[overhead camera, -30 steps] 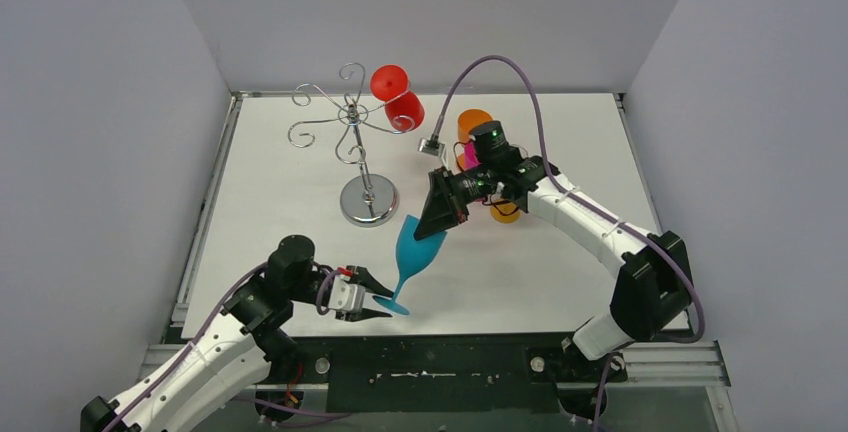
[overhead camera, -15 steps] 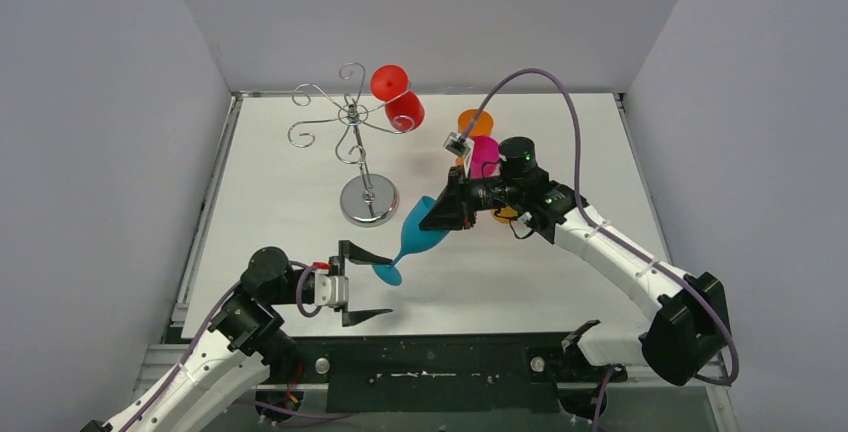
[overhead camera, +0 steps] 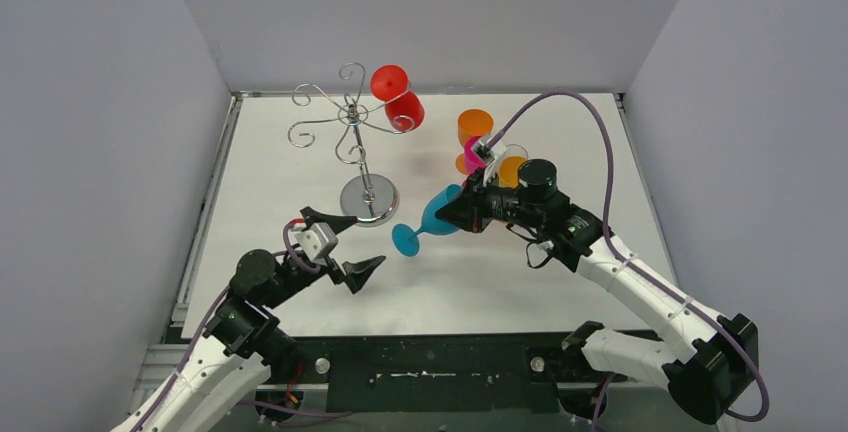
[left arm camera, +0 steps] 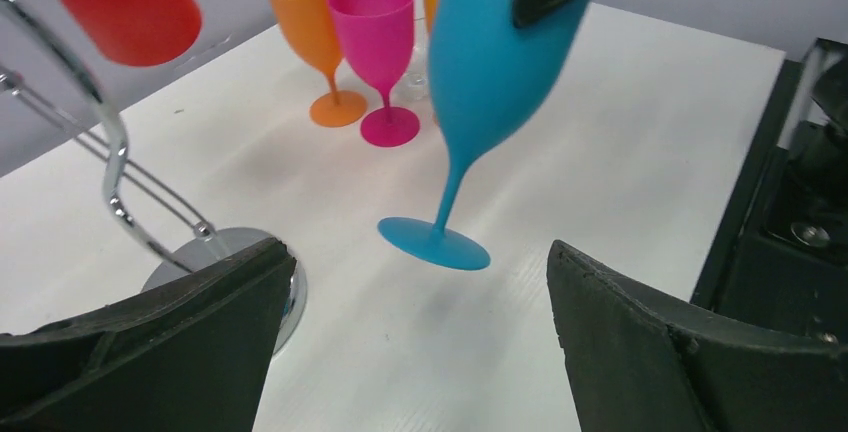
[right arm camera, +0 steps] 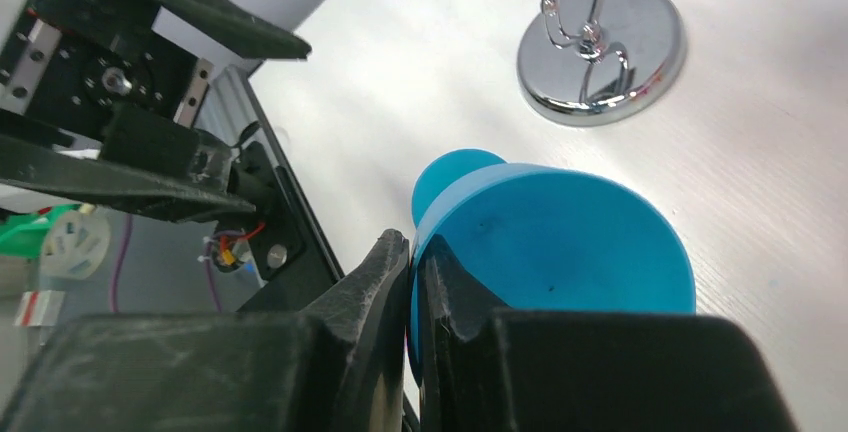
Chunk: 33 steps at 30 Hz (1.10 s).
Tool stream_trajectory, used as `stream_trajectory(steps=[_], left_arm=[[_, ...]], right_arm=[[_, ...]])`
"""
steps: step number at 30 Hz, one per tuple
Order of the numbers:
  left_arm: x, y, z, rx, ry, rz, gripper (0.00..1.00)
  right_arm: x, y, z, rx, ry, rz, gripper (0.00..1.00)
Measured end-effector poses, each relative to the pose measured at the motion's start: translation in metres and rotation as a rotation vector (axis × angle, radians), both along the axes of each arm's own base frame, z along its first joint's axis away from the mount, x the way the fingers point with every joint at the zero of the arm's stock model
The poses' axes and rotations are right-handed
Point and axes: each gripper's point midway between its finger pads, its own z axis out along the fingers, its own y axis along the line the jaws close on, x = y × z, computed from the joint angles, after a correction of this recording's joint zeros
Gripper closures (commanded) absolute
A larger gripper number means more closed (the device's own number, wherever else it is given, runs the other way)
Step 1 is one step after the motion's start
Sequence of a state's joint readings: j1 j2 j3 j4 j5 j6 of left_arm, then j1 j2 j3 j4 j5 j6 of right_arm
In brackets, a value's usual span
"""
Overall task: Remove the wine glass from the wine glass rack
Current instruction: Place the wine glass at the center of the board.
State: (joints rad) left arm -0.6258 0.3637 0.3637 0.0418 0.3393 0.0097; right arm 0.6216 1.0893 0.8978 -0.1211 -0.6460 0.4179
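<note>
A blue wine glass hangs tilted above the table, foot toward the rack's base. My right gripper is shut on its rim, one finger inside the bowl and one outside. The silver wine glass rack stands at the back left on a round shiny base. A red wine glass hangs upside down from one of its arms. My left gripper stands open near the base, a short way from the blue foot, with nothing between its fingers.
An orange glass, a pink glass and a second orange glass stand upright on the table at the back, right behind my right gripper. Grey walls close in the white table on three sides.
My left gripper opened off the blue glass's foot and drew back to the left. My right arm carried the blue glass right and back, bringing it nearer to upright.
</note>
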Motion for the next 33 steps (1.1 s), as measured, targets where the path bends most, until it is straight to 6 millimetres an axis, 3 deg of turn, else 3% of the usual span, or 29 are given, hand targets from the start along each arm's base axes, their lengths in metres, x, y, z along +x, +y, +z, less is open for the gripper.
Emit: stream_trajectory(steps=[9, 13, 24, 33], left_arm=[[0.031, 0.026, -0.002, 0.014, 0.098, 0.206, 0.03], [0.039, 0.038, -0.007, 0.020, 0.120, 0.271, 0.03], [0.045, 0.053, -0.012, 0.044, 0.125, 0.343, 0.03], [0.050, 0.061, -0.018, 0.063, 0.138, 0.375, 0.03]], right_arm=[[-0.027, 0.013, -0.026, -0.204, -0.126, -0.082, 1.00], [-0.027, 0.004, -0.040, -0.321, -0.179, -0.168, 1.00], [0.008, -0.039, -0.048, -0.465, -0.227, -0.487, 1.00], [0.057, -0.072, -0.083, -0.595, -0.112, -0.644, 1.00]])
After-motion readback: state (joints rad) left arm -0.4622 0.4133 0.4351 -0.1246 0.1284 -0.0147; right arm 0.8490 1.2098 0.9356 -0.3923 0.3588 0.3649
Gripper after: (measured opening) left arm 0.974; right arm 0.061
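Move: The right hand already pinches the blue wine glass by its rim; the free spot it is bound for lies about 10 cm ahead, 8 cm to its right and 25 cm below. From the same hand, the yellow glass stands about 15 ahead and 15 right, the pink one about 20 ahead and 9 right. From the left hand, that spot is roughly 13 cm ahead, 21 to the right and 23 below. Turning clockwise, the right lowers its blue glass 9 cm, back then forward-right towards yellow; left drifts forward-left. ##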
